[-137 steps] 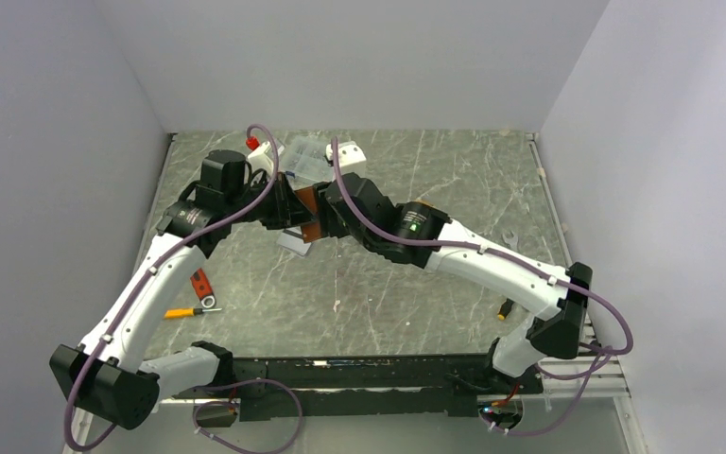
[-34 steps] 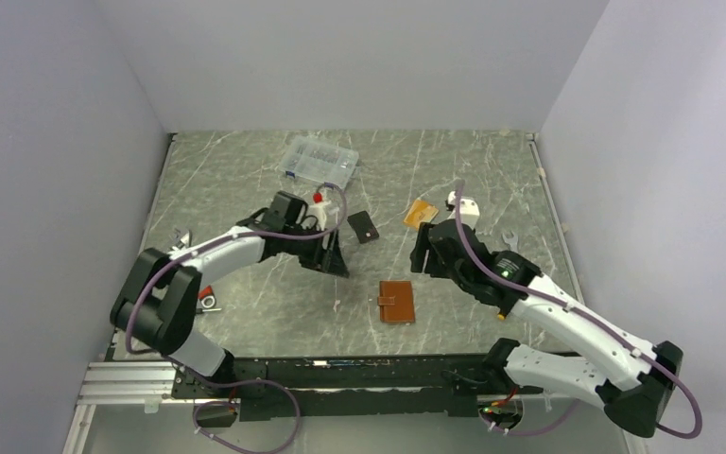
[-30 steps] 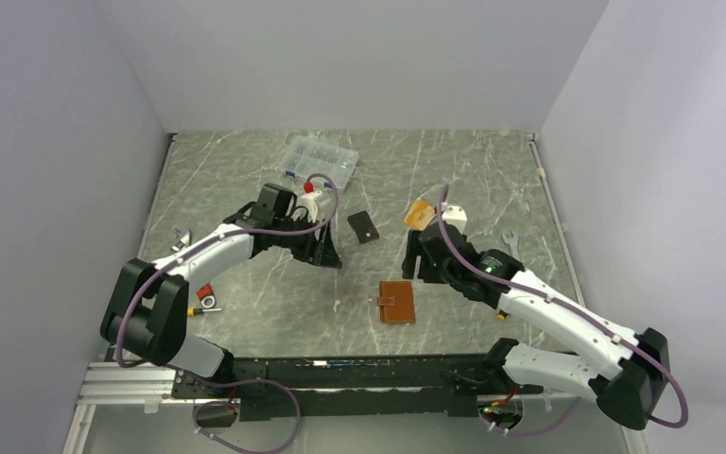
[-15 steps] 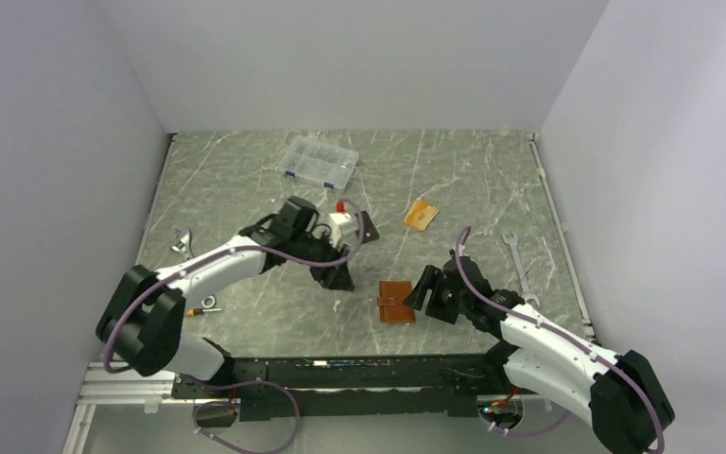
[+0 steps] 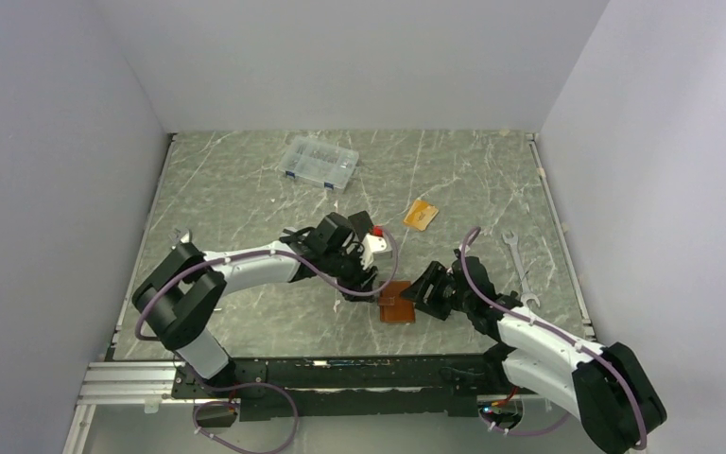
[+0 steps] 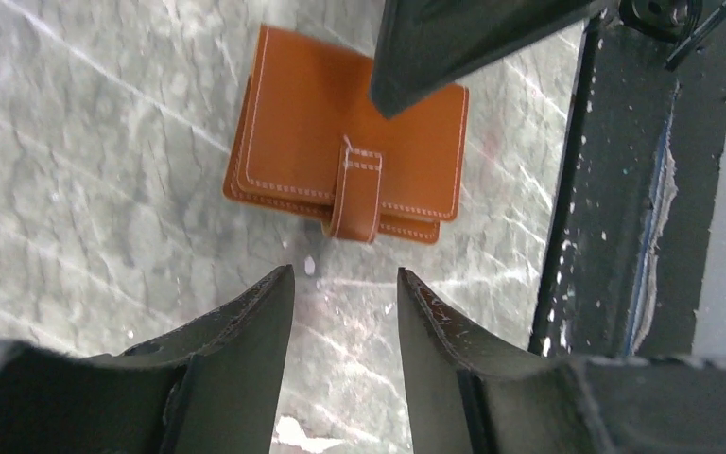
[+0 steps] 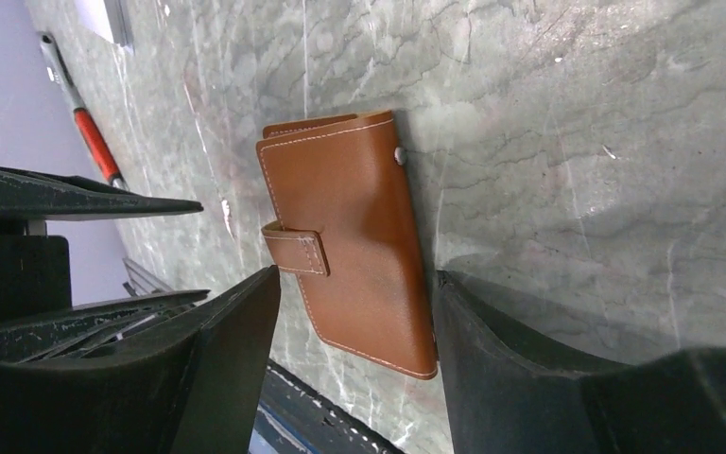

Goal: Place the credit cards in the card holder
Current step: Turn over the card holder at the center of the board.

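Note:
The brown leather card holder (image 5: 395, 304) lies shut on the table near the front edge, its strap (image 6: 358, 192) fastened. An orange credit card (image 5: 421, 214) lies flat further back, apart from both arms. My left gripper (image 5: 369, 286) hovers just left of the holder, open and empty, with its fingertips short of the strap side (image 6: 344, 274). My right gripper (image 5: 418, 297) comes in from the right, open. Its jaws straddle the holder's near end (image 7: 357, 274): one finger (image 7: 477, 326) is against the spine edge, the other stands off the strap side.
A clear compartment box (image 5: 319, 162) sits at the back left. A wrench (image 5: 515, 255) lies right of the right arm. A red-handled tool (image 7: 95, 142) and a pale flat piece (image 7: 104, 19) lie beyond the holder. The black front rail (image 6: 624, 189) runs just past the holder.
Both arms have moved down and toward the front edge to the card holder, from close together above the table. Both pairs of jaws have widened.

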`<state>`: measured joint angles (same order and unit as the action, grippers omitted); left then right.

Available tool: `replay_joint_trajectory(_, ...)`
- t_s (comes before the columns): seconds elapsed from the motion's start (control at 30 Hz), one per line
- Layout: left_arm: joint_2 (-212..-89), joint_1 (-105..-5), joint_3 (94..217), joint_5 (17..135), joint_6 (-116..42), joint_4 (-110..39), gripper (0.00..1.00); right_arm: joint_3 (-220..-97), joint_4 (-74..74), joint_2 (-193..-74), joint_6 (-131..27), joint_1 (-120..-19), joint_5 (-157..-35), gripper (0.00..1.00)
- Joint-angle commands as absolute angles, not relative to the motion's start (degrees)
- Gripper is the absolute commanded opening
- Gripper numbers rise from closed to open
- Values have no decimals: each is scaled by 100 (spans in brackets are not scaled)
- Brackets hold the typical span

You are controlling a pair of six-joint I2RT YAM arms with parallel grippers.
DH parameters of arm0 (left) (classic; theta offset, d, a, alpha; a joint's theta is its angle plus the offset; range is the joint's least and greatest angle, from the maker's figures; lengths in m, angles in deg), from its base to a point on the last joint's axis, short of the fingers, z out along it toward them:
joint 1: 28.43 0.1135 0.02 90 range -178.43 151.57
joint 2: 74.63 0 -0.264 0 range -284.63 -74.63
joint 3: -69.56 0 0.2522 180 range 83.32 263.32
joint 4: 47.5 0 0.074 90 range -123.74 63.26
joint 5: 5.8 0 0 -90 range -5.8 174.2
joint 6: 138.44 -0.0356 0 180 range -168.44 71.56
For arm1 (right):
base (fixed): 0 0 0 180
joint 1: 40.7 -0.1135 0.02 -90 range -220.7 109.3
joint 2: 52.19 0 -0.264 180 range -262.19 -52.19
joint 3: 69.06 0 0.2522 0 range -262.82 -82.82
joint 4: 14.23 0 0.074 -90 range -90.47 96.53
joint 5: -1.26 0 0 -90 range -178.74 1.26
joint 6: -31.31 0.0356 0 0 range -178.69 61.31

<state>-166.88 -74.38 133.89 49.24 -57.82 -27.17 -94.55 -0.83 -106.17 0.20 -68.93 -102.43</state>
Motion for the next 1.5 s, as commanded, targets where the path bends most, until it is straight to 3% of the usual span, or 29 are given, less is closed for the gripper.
replay_joint_trajectory(0.0, -16962, -7684, 13820, 5158, -6081, -3144, 50, -9260, -506, -10703, 57, -6796, -10422, 63)
replay_joint_trajectory(0.53, -16948, -8412, 13249, 6356, -7936, -3328, 46, -8766, -1531, -11028, 317, -6390, -10878, 57)
replay_joint_trajectory(1.17, -17535, -8705, 13437, 6556, -7850, -3832, 45, -8699, -3498, -11160, 749, -6347, -12089, 51)
replay_joint_trajectory(1.33, -17454, -8716, 13416, 6593, -7755, -3843, 44, -8980, -2549, -10974, 355, -6353, -11894, 37)
replay_joint_trajectory(1.4, -17332, -8695, 13470, 6605, -7684, -3689, 45, -9229, -1695, -10675, -18, -6353, -11607, 24)
replay_joint_trajectory(1.47, -17154, -8613, 13570, 6578, -7573, -3437, 46, -9614, -614, -10318, -480, -6350, -11124, 5)
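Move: The card holder lies flat, its middle about 4 cm to the right hand's left, 2 cm back and 2 cm below it; from the left hand it is roughly 5 cm to the right, 2 cm back and 6 cm below, with the clasp edge nearest. The black card lies some 15 cm ahead of the left hand and 2 cm to its left, the orange card about 19 cm ahead of the right hand and 1 cm to its right. The left hand sinks about 4 cm and works some 4 cm to the right onto the card holder's clasp edge, its wrist twisting roughly 30 degrees and its half-open fingers coming one on each side of that edge. The right hand first stays low at the spine side, slowly rolling its left side up, then rises about 3 cm and shifts 2 cm left while its fingers close from wide open to pinch the card holder. ##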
